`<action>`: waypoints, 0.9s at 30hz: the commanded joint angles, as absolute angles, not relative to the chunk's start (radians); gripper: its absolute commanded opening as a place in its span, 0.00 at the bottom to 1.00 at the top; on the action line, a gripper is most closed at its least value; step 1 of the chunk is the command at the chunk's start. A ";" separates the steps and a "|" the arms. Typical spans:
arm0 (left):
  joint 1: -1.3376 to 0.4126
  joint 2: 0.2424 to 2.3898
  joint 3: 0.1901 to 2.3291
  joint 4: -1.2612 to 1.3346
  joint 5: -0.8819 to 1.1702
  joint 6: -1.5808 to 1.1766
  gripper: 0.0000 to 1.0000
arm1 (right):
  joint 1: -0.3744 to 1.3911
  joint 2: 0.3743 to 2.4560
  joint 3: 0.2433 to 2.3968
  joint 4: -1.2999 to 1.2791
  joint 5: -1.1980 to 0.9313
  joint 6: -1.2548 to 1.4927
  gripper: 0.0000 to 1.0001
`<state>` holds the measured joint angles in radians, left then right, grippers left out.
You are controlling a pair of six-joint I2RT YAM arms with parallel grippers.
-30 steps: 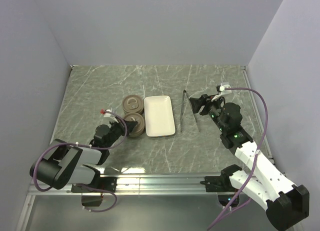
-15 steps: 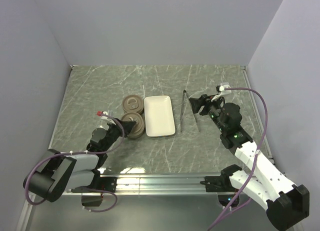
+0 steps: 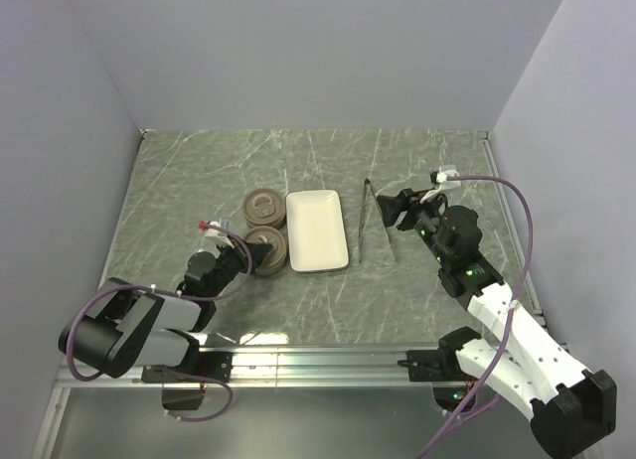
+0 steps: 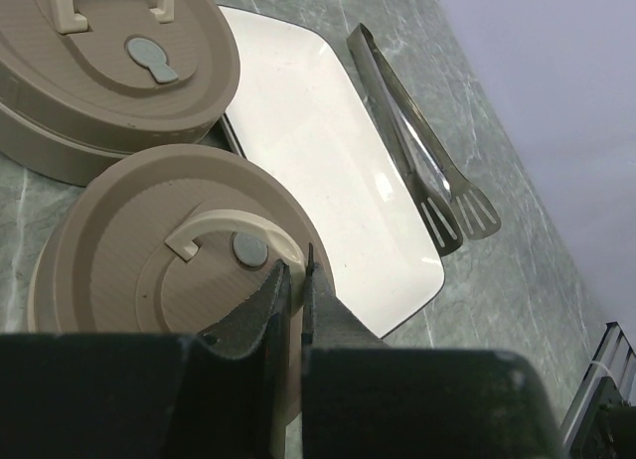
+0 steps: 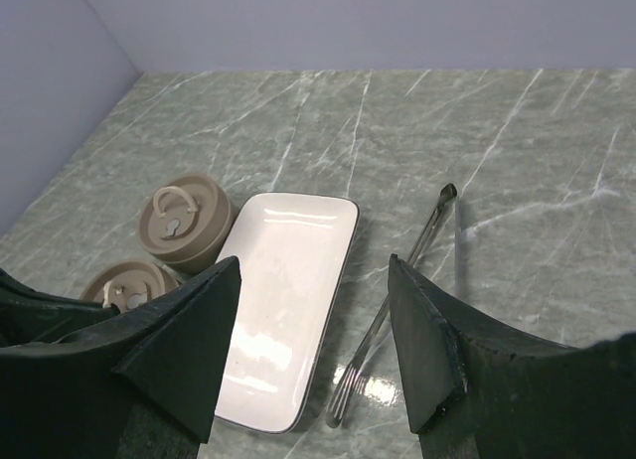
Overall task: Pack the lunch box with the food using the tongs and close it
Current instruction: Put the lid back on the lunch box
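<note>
The lunch box is two round brown tins, each with its lid on: a far tin (image 3: 263, 205) (image 4: 109, 62) (image 5: 184, 221) and a near tin (image 3: 268, 248) (image 4: 149, 270) (image 5: 129, 285). My left gripper (image 3: 241, 252) (image 4: 295, 268) is shut, its tips at the right end of the near lid's pale handle (image 4: 229, 228); whether it pinches the handle I cannot tell. The tongs (image 3: 374, 221) (image 4: 412, 151) (image 5: 397, 280) lie on the table right of the white tray. My right gripper (image 3: 397, 207) (image 5: 318, 350) hovers open above them, holding nothing. No food is in view.
The white rectangular tray (image 3: 316, 230) (image 4: 328, 151) (image 5: 283, 300) lies empty between the tins and the tongs. Grey walls close in the marble table (image 3: 199, 171) at the back and both sides.
My left arm shifted to the left half a second ago and has returned, its fingers staying at the near tin's lid. The tins, tray, tongs and right arm have not moved.
</note>
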<state>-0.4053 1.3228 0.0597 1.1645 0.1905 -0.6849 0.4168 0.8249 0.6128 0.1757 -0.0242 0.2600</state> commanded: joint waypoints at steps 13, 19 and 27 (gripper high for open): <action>-0.402 1.341 0.072 1.187 0.225 -0.669 0.35 | 0.430 0.816 0.609 0.189 -0.003 0.247 0.68; -0.402 1.230 0.069 1.097 0.204 -0.650 0.63 | 0.431 0.816 0.609 0.187 -0.002 0.244 0.68; -0.403 0.955 0.057 0.864 0.137 -0.640 0.70 | 0.434 0.808 0.606 0.186 -0.002 0.244 0.68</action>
<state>-0.4026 1.0531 0.0601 0.9779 0.1780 -0.6647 0.4232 0.8249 0.6128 0.1699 -0.0147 0.2535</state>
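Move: The near lid's handle is already between the left hand's closed fingers, with the lid's middle about 1 cm to that hand's left, level with it fore and aft, and some 3 cm below. The other lidded lunch box stands about 10 cm ahead and 1 cm left; the white tray's middle lies roughly 4 cm ahead and 12 cm right, 9 cm down. From the right hand, the near lid is about 27 cm left, 4 cm back and 19 cm below. The near lid's handle is still pinched at first while the left hand stays put over the bowl; then the left fingers spread wide, letting the handle go, and the hand lifts nearly straight up and away from the lid, about 3.5 cm and gathering speed, its fingertips tipping up some 5 degrees. ##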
